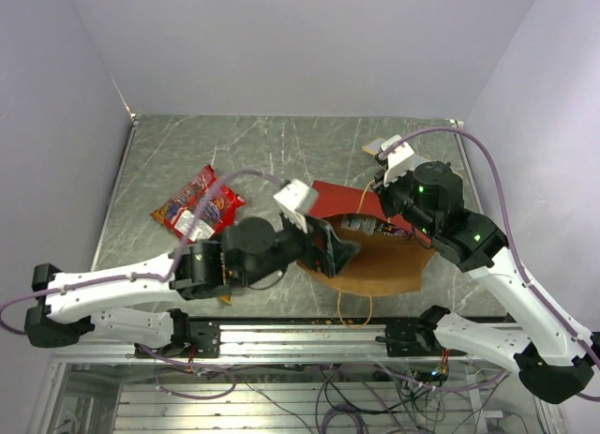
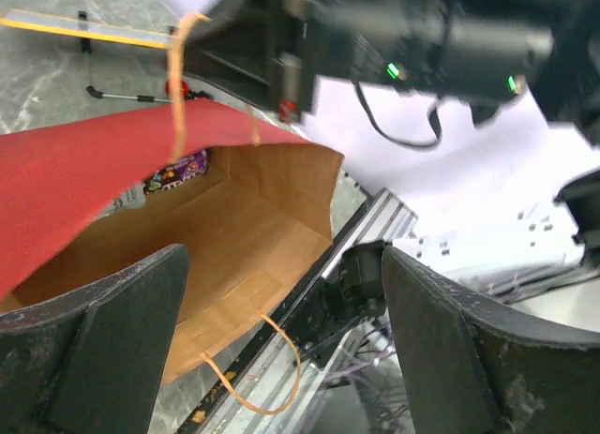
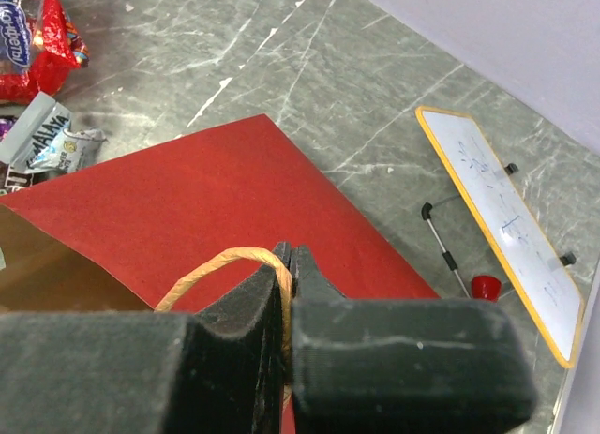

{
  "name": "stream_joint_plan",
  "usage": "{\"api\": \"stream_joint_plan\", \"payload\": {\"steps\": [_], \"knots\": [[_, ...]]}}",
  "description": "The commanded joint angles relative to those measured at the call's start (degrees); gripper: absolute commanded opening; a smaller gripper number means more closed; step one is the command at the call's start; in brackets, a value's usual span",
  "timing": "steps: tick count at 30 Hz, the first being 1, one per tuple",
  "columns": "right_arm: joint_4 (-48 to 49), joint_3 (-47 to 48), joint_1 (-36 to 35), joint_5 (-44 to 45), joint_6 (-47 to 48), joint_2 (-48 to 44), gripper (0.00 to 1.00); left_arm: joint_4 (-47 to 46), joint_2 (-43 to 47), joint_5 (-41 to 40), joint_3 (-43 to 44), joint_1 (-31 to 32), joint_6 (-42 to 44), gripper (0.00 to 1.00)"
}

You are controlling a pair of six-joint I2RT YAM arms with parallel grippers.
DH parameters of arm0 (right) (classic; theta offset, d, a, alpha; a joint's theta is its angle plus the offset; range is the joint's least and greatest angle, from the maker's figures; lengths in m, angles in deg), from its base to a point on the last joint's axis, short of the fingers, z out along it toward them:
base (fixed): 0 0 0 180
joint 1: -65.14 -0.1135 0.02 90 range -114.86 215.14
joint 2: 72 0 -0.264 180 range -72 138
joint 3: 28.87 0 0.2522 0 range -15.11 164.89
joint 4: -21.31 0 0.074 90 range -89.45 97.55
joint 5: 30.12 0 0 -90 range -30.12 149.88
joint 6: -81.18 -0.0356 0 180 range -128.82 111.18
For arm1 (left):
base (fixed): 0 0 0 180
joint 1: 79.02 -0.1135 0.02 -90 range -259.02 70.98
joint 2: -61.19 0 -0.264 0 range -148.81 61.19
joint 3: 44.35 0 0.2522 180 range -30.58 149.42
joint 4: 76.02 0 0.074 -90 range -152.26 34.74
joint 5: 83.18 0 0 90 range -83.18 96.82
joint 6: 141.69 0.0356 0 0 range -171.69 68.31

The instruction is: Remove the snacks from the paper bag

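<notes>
The brown paper bag [image 1: 380,261] lies on its side at centre right, red side panel [image 1: 339,196] up. My left gripper [image 1: 339,251] is open and empty at the bag's mouth; in the left wrist view [image 2: 281,289] it faces the brown inside [image 2: 234,237], where a purple packet [image 2: 176,170] lies deep in. My right gripper [image 1: 384,185] is shut on the bag's thin loop handle [image 3: 230,262] above the red panel [image 3: 206,200]. A red chip bag [image 1: 197,205] lies on the table at left. A red packet [image 3: 33,40] and a silver-blue packet [image 3: 42,139] show beside the panel's edge.
A small white board with a yellow rim [image 3: 497,218] lies at the back right, also in the top view [image 1: 379,145]. A thin black-tipped rod [image 3: 441,246] and a small red cap [image 3: 485,287] lie beside it. The bag's second handle loop [image 2: 267,382] hangs over the table's near rail.
</notes>
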Motion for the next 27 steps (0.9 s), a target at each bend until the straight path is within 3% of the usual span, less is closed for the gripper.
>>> {"api": "stream_joint_plan", "payload": {"steps": [1, 6, 13, 17, 22, 27], "knots": [[0.23, 1.63, 0.04, 1.05, -2.99, -0.24, 0.00, -4.97, -4.79, -12.42, -0.79, 9.00, 15.80, 0.94], [0.62, 2.78, 0.09, 1.11, -3.45, 0.65, 0.00, -8.60, -10.38, -15.83, -2.94, 13.53, 31.94, 0.92], [-1.23, 5.97, 0.09, 0.71, -2.86, 2.17, 0.00, -19.74, -18.17, -17.36, -8.53, 12.89, 55.41, 0.85], [-3.93, 7.96, 0.09, 1.90, -4.03, 2.44, 0.00, -21.02, -22.32, -11.73, -8.11, 7.44, 57.42, 0.77], [-6.27, 8.88, 0.09, 1.38, -6.24, 1.71, 0.00, -25.03, -28.57, -10.69, -7.16, 4.44, 60.54, 0.70], [-8.14, 9.48, 0.04, 0.14, -5.77, 2.13, 0.00, -26.37, -35.08, -5.95, -4.12, 1.95, 61.65, 0.68]]}}
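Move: The silver snack pack left in the paper bag is about 15 cm ahead of the open left gripper, 9 cm to its right and 30 cm below it. The purple snack pack lies roughly 9 cm to the right of the silver one, about level with it. The bag's red flap hangs above and beyond the silver pack, some 18 cm ahead of the left gripper, 6 cm right and 15 cm below. From the right gripper, the silver pack is about 26 cm below, straight ahead 0 cm and roughly 2 cm right. The left hand plunges about 19 cm down into the mouth of the bag towards the silver pack, first easing back and right, then swinging some 10 cm forward under the red flap, while the wrist rolls some 65 degrees clockwise seen from behind the hand, the fingertips dip a little and the wide-open fingers narrow by about a quarter. The right gripper stays shut on the twisted handle and lifts it a couple of centimetres. ##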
